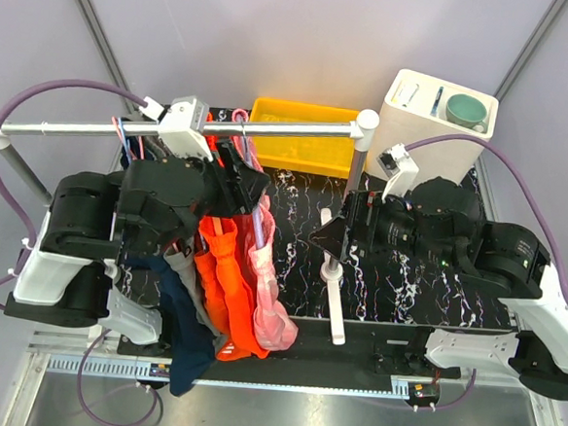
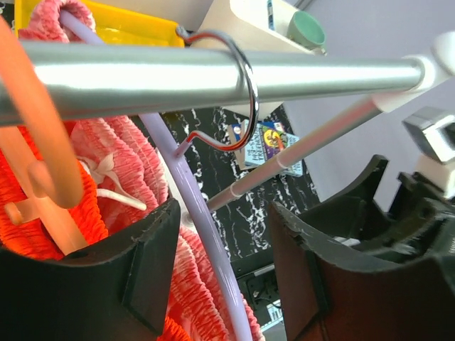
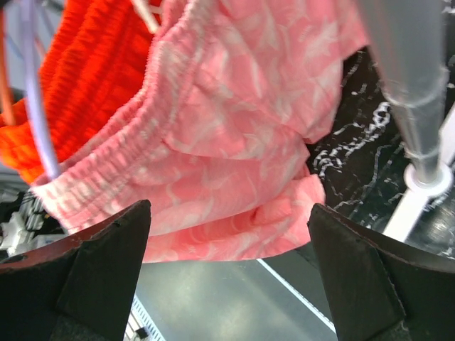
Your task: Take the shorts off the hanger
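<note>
Pink shorts hang on a lavender hanger whose wire hook sits over the silver rail. Beside them, orange shorts with white drawstrings hang on an orange hanger. My left gripper is up at the rail; its jaws stand open on either side of the lavender hanger's arm, not touching it. My right gripper is open, just right of the pink shorts, which fill the view beyond its empty jaws.
A navy garment and grey cloth hang left of the orange shorts. The rail's grey support post stands close to the right gripper. A yellow bin and a white box holding a green cup sit at the back.
</note>
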Controlling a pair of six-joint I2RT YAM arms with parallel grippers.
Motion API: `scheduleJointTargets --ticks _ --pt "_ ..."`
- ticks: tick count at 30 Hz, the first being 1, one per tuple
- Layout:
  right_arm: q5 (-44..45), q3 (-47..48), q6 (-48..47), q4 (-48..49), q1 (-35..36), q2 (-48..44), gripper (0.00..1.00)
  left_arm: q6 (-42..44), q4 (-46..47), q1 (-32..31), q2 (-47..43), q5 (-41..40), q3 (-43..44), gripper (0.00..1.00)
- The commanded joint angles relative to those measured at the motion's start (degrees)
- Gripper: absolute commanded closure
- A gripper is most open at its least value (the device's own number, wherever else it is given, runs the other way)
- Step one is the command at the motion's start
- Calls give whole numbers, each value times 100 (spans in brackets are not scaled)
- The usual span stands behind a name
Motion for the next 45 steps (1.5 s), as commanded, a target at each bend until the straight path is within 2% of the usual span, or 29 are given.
scheduleJointTargets --ticks 1,3,6,14,21,22,29,38,39,45 --pt "-417 186 -193 598 32 106 0 -405 -671 -31 41 -278 -181 50" --pt "-400 300 -202 554 32 202 0 -484 -732 -22 67 -348 -234 54" --pt "-365 301 -193 554 32 195 0 -668 -829 -22 58 -410 -331 54" --pt "-189 134 -70 545 32 -17 0 -950 -987 -22 128 -454 -471 44" --pt "206 -15 149 378 41 -289 0 -1099 -996 -13 111 -533 -744 46" --pt "250 -24 167 308 32 -306 0 -1108 -996 -4 102 -533 -796 47" --pt "356 -112 263 237 32 -447 0 -907 -513 5 -65 -463 -1017 73" --pt "462 -165 273 149 32 -544 0 -345 -21 13 -135 -392 -797 95" --pt "470 -165 255 132 41 -544 0 -283 128 5 -161 -392 -788 100" --pt "594 -191 228 88 32 -597 0 376 883 4 -346 -234 -849 100"
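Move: The purple hanger's middle hangs about 3 cm ahead of the open left hand, 1 cm to its right and 4 cm lower, with its near arm running down below the fingers. The pink shorts on it lie some 2 cm ahead, 2 cm right and 15 cm below; the orange hanger is 6 cm to the left, 1 cm ahead and 3 cm lower. From the right hand, the purple hanger is about 12 cm left, 2 cm ahead and 4 cm higher. The left hand sinks about 5 cm, easing 2 cm right, and pinches the purple hanger's near arm between its fingers. ##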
